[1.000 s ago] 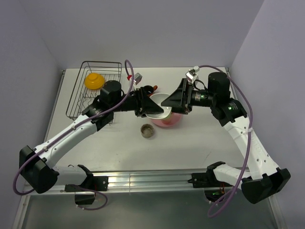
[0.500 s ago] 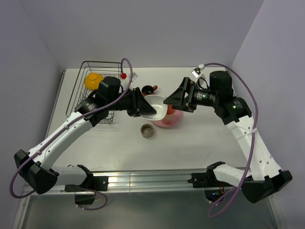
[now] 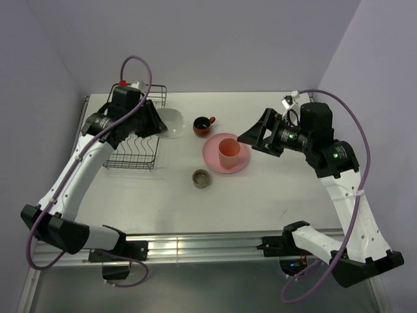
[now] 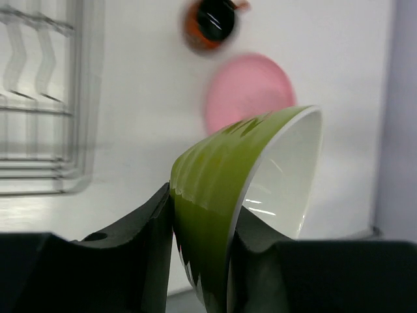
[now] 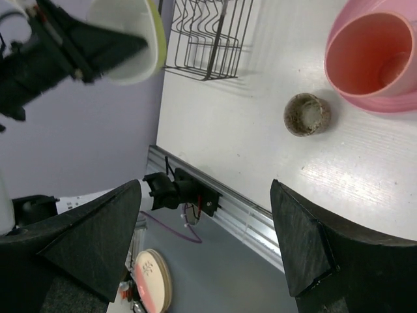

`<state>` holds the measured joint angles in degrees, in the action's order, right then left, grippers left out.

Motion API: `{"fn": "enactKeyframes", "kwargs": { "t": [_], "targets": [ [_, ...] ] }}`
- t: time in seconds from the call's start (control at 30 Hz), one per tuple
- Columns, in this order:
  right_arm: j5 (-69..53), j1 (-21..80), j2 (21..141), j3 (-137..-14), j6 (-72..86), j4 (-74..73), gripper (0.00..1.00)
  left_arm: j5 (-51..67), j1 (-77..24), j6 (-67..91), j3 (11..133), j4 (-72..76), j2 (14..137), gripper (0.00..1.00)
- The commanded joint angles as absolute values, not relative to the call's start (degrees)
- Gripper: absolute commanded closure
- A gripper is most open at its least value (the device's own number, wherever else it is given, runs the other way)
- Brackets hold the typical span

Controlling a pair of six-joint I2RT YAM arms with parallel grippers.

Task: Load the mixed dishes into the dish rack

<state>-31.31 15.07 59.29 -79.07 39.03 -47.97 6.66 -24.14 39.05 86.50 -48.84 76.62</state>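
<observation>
My left gripper (image 3: 155, 124) (image 4: 199, 218) is shut on the rim of the white bowl with yellow-green outside (image 3: 172, 122) (image 4: 225, 176). It holds the bowl tilted in the air at the right edge of the black wire dish rack (image 3: 130, 149) (image 4: 39, 98). The left arm hides the rack's far part. The dark red-brown mug (image 3: 203, 125) (image 4: 212, 23) stands right of the bowl. A pink tumbler (image 3: 229, 151) (image 5: 365, 55) stands on the pink plate (image 3: 215, 158) (image 4: 247, 91). The small grey-brown dish (image 3: 201, 178) (image 5: 307, 114) lies nearer. My right gripper (image 3: 253, 137) (image 5: 205, 241) hangs open and empty, right of the plate.
A metal rail (image 3: 208, 244) runs along the table's near edge. Grey walls close the table in at the back and on both sides. A purple cable (image 3: 133, 65) loops above the left wrist.
The left arm has carried the bowl from over the pink plate leftward to the rack's right edge. The right gripper has drawn back to the right, uncovering the tumbler.
</observation>
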Motion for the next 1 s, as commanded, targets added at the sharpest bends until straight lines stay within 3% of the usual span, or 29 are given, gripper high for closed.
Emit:
{"fn": "enactKeyframes", "kwargs": {
  "t": [0.0,0.27,0.47,0.7,0.97],
  "targets": [
    [-30.5,14.8,56.3,-76.4,38.4,-50.4,0.13,-11.3,-21.8,30.7,92.7,-50.3,79.9,1.0],
    [-30.7,14.7,55.4,-73.2,36.8,-56.8,0.14,-40.5,-20.3,14.1,96.3,-37.0,90.2,1.0],
    [-29.8,14.7,55.5,-73.1,35.4,-59.4,0.14,-43.9,-14.4,5.9,96.8,-26.7,96.4,1.0],
    [-29.9,13.8,54.8,-69.9,34.7,-61.0,0.15,-50.7,-14.4,-13.8,96.9,-9.0,105.4,1.0],
    [-29.9,12.6,54.9,-67.9,34.9,-61.0,0.15,-50.7,-14.3,-24.9,101.6,1.9,114.8,1.0]
  ]
}}
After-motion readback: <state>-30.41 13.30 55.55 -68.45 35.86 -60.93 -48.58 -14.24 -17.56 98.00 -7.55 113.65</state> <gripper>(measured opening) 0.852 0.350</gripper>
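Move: The left hand already holds the green-and-white bowl; the dish rack's middle lies about 19 cm ahead of that hand, 22 cm to its left and 24 cm below. The yellow bowl in the rack is some 28 cm ahead and 23 cm left, the dark mug 22 cm ahead and 12 cm right, the pink plate 9 cm ahead and 23 cm right, all well below. From the empty right hand the rack is roughly 27 cm ahead, 50 cm left and 30 cm down. Keeping its pinch on the green-and-white bowl, the left hand sweeps quickly forward and left about 30 cm, over the rack towards its far part by the yellow bowl, going straight forward at the last and sinking some 5 cm, while the wrist rolls left side up by about 70 degrees and the fingers swing from pointing forward-right and down to forward-left. The right hand, empty and still wide open, sinks about 9 cm and draws back some 4 cm, tipping its fingers further down. ##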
